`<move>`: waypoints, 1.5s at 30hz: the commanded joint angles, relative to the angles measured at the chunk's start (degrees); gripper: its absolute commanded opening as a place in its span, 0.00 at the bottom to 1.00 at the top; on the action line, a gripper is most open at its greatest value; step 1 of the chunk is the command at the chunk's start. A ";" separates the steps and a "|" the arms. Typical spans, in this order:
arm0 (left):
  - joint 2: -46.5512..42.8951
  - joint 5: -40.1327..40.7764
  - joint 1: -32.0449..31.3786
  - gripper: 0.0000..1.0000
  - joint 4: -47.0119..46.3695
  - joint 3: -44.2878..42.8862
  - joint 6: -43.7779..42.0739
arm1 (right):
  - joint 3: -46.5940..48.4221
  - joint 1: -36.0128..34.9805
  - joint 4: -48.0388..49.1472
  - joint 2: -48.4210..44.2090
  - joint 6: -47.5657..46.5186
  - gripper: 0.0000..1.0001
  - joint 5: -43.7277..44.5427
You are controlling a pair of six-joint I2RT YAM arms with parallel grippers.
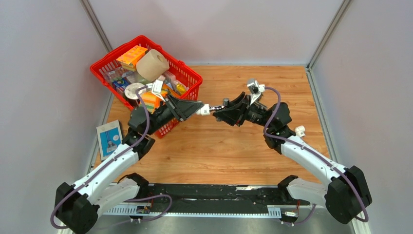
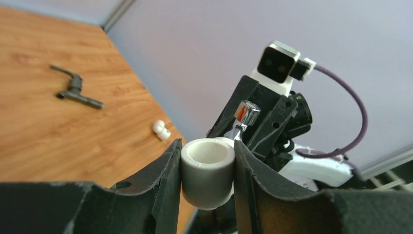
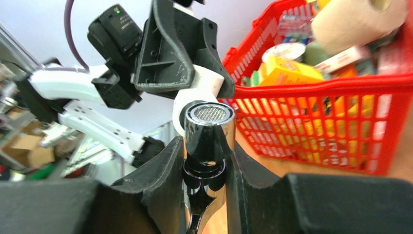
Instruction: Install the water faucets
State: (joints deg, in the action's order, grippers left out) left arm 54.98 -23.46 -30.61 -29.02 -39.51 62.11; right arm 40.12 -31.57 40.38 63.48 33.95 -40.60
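Above the middle of the table my two grippers meet tip to tip. My left gripper (image 1: 198, 108) (image 2: 208, 146) is shut on a short white pipe fitting (image 2: 208, 171) (image 3: 203, 87), its open bore facing the wrist camera. My right gripper (image 1: 220, 113) (image 3: 207, 146) is shut on the shiny silver water faucet (image 3: 209, 124) (image 2: 246, 114), whose meshed spout end points at the wrist camera. Fitting and faucet sit end to end; I cannot tell whether they touch. The dark grey water faucet (image 2: 76, 91) lies on the wood, apart from both grippers.
A red basket (image 1: 192, 74) (image 3: 370, 92) full of boxes, a paper roll and tape stands at the back left, just behind my left arm. A second white fitting (image 2: 160, 129) (image 1: 299, 130) lies near the right arm. A blue-and-white card (image 1: 109, 137) lies at the left edge.
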 commanded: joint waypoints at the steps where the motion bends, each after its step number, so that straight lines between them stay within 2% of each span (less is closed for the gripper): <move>1: -5.58 2.46 -1.29 0.00 -8.95 2.85 -22.23 | 1.10 0.28 4.10 2.16 16.29 0.00 0.44; 4: -7.78 1.85 -4.62 0.00 -7.82 3.91 -35.01 | 1.98 0.55 2.51 4.71 24.56 0.00 -1.23; 5: -8.48 0.45 -5.50 0.00 -7.38 4.08 -42.08 | 2.33 0.55 1.99 5.33 26.67 0.00 -2.02; 8: -9.80 1.57 -10.06 0.00 2.60 2.51 -56.88 | 4.35 0.55 -3.01 7.09 28.80 0.00 -3.69; 10: -11.12 4.12 -12.96 0.00 10.25 -0.12 -70.83 | 5.49 0.55 -7.22 7.62 28.54 0.00 -4.40; 12: -12.17 5.18 -14.82 0.00 14.92 -0.74 -79.72 | 6.02 0.81 -8.30 8.06 28.88 0.00 -5.27; 17: -14.02 1.15 -15.79 0.00 22.85 -0.66 -91.44 | 5.94 1.51 -6.37 9.11 32.31 0.00 -7.21; 21: -16.48 1.92 -16.24 0.01 27.42 1.80 -99.19 | 6.81 1.86 -6.19 9.38 30.83 0.00 -7.92; 22: -17.18 2.71 -16.24 0.12 28.04 2.24 -99.37 | 7.25 1.87 -7.06 9.20 28.99 0.00 -7.92; 23: -17.54 2.81 -16.24 0.19 28.31 2.33 -97.28 | 7.78 2.04 -8.38 9.03 27.06 0.00 -7.66; 24: -18.24 3.77 -16.24 0.33 27.79 2.33 -95.35 | 8.39 2.13 -9.69 8.77 24.43 0.00 -7.57; 26: -19.46 4.13 -16.24 0.48 25.59 2.24 -89.28 | 9.62 2.22 -11.72 8.24 18.72 0.00 -7.56; 29: -20.53 8.59 -16.24 0.63 22.69 0.49 -76.75 | 11.20 2.22 -15.50 7.19 9.32 0.00 -6.34; 32: -19.74 14.47 -16.24 0.76 24.00 -3.02 -66.27 | 11.30 2.30 -17.09 5.52 0.70 0.00 -3.27; 37: -15.35 24.76 -15.97 0.84 31.19 -10.49 -46.77 | 10.08 2.22 -14.38 3.14 -9.41 0.00 -2.73; 40: -11.92 25.84 -12.65 0.85 38.04 -14.62 -37.61 | 7.00 2.22 -9.55 0.86 -13.46 0.00 -2.73; 43: -8.06 18.74 -6.14 0.87 40.09 -17.27 -24.80 | 5.06 2.22 -6.11 -0.90 -15.76 0.00 -3.08; 45: -6.91 8.48 -2.80 0.87 35.19 -15.44 -20.55 | 4.44 2.22 -4.79 -1.69 -16.81 0.00 -3.87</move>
State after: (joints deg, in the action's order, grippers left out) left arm 45.56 -4.45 -38.72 5.82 -55.20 25.04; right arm 45.28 -29.32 26.59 64.66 23.42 -44.01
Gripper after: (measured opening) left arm 0.864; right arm 0.335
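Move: The left hand grips the free end of the white elbow, its threaded mouth already on the chrome faucet, whose middle lies about 9 cm to the right and 1 cm back, at the hand's height. The right hand has that faucet in its fingers, with the elbow roughly 6 cm to its left and 1 cm ahead, level with it. From the left hand, the red basket is some 18 cm ahead, 27 cm left and 20 cm below; the grey faucet lies around 15 cm ahead, 29 cm right and 30 cm down. The two hands wring the joint in opposite senses: the left keeps its pinch on the elbow and rolls about 85 degrees clockwise as seen along its own fingers, drifting back and down, while the right, still gripping the chrome faucet, rolls nearly 40 degrees clockwise along its fingers and sinks about 4 cm. Then the left fingers open wide and let go of the elbow, and that hand backs off up, forward and a little to the left, unwinding some of its roll, as the right rolls back to about its starting attitude, rising a little and easing forward and right. ##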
